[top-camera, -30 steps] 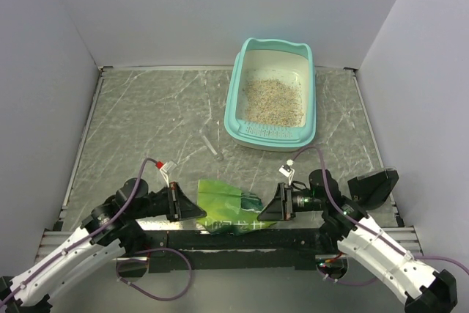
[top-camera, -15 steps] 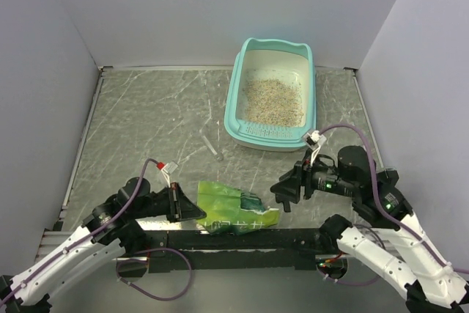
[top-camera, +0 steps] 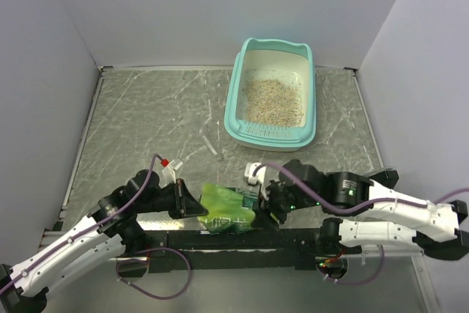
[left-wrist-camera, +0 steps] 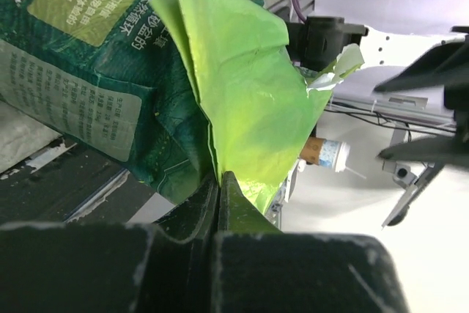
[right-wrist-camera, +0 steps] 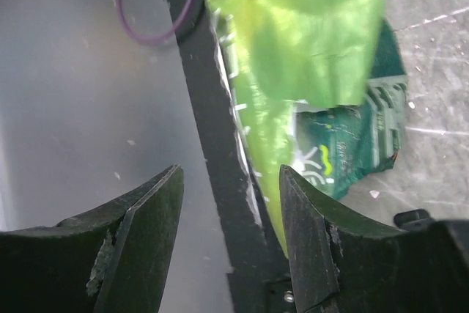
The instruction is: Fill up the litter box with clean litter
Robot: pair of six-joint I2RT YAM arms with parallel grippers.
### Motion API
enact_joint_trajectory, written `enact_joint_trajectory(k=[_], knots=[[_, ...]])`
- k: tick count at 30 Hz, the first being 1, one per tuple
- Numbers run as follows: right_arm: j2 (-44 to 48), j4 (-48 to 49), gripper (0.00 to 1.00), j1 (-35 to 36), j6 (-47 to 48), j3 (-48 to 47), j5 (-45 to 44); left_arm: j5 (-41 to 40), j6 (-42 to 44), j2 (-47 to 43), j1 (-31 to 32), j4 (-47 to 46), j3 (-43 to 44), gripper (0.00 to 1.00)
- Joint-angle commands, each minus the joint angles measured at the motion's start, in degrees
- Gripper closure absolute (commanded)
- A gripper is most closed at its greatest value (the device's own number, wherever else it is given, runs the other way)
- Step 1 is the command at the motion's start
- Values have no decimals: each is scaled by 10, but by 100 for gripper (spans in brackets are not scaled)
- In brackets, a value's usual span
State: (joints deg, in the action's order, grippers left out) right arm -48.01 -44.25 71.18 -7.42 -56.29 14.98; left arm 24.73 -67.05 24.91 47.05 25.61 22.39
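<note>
The teal litter box [top-camera: 232, 106] stands at the back right of the table, with a patch of beige clean litter [top-camera: 273, 100] on its white floor. A crinkled green pouch [top-camera: 229, 207] lies at the near edge between the arms. My left gripper [top-camera: 196, 207] is shut on the pouch's left edge; in the left wrist view the pinched pouch [left-wrist-camera: 242, 86] fans up from the gripper [left-wrist-camera: 221, 181]. My right gripper [top-camera: 270, 203] is open at the pouch's right end. In the right wrist view the gripper [right-wrist-camera: 231, 174] straddles the pouch's edge [right-wrist-camera: 300, 42] without clamping it.
A black rail [top-camera: 242, 238] runs along the table's near edge under the pouch. A small pale strip [top-camera: 211, 143] lies on the grey tabletop left of the box. White walls close in the left, back and right sides.
My right arm swung left from beside the litter box to the pouch's right end, jaws spread wider. The pouch is still in the left gripper's hold.
</note>
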Motion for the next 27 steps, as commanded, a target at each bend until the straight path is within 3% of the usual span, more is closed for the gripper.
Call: enact_joint_trajectory(k=[1,10,27], knots=[[-37,-3,38,76,45,-42,-133,-59,13,22,-6,79,19,99],[-58,50,38,112,65,-17,-213,-80,13,8,-5,108,38,99],[-105,99,37,128,70,18,-178,-92,17,12,-5,125,52,99]])
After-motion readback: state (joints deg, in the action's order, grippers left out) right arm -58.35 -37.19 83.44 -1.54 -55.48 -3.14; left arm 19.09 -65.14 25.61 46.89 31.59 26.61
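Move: The left hand already has one end of the bag's green top flap pinched. The flap's middle is about 7 cm to its right, roughly level in depth and height. From the open right hand, the flap's middle lies some 7 cm left, 3 cm ahead and 8 cm lower; the filled bag body is 6 cm left, 6 cm ahead and 16 cm lower. A black clip lies about 9 cm right and 6 cm ahead, down on the table. The left fingers keep their pinch on the green flap while that hand eases a good centimetre forward and a little left. The right hand, fingers staying open, closes in on the flap, going left about 4 cm and sinking about as much, with a small swing back, then forward on the way; its wrist rolls some 15 degrees, forward side up, as the fingertips dip. A right-hand touch on the flap can't be made out. ##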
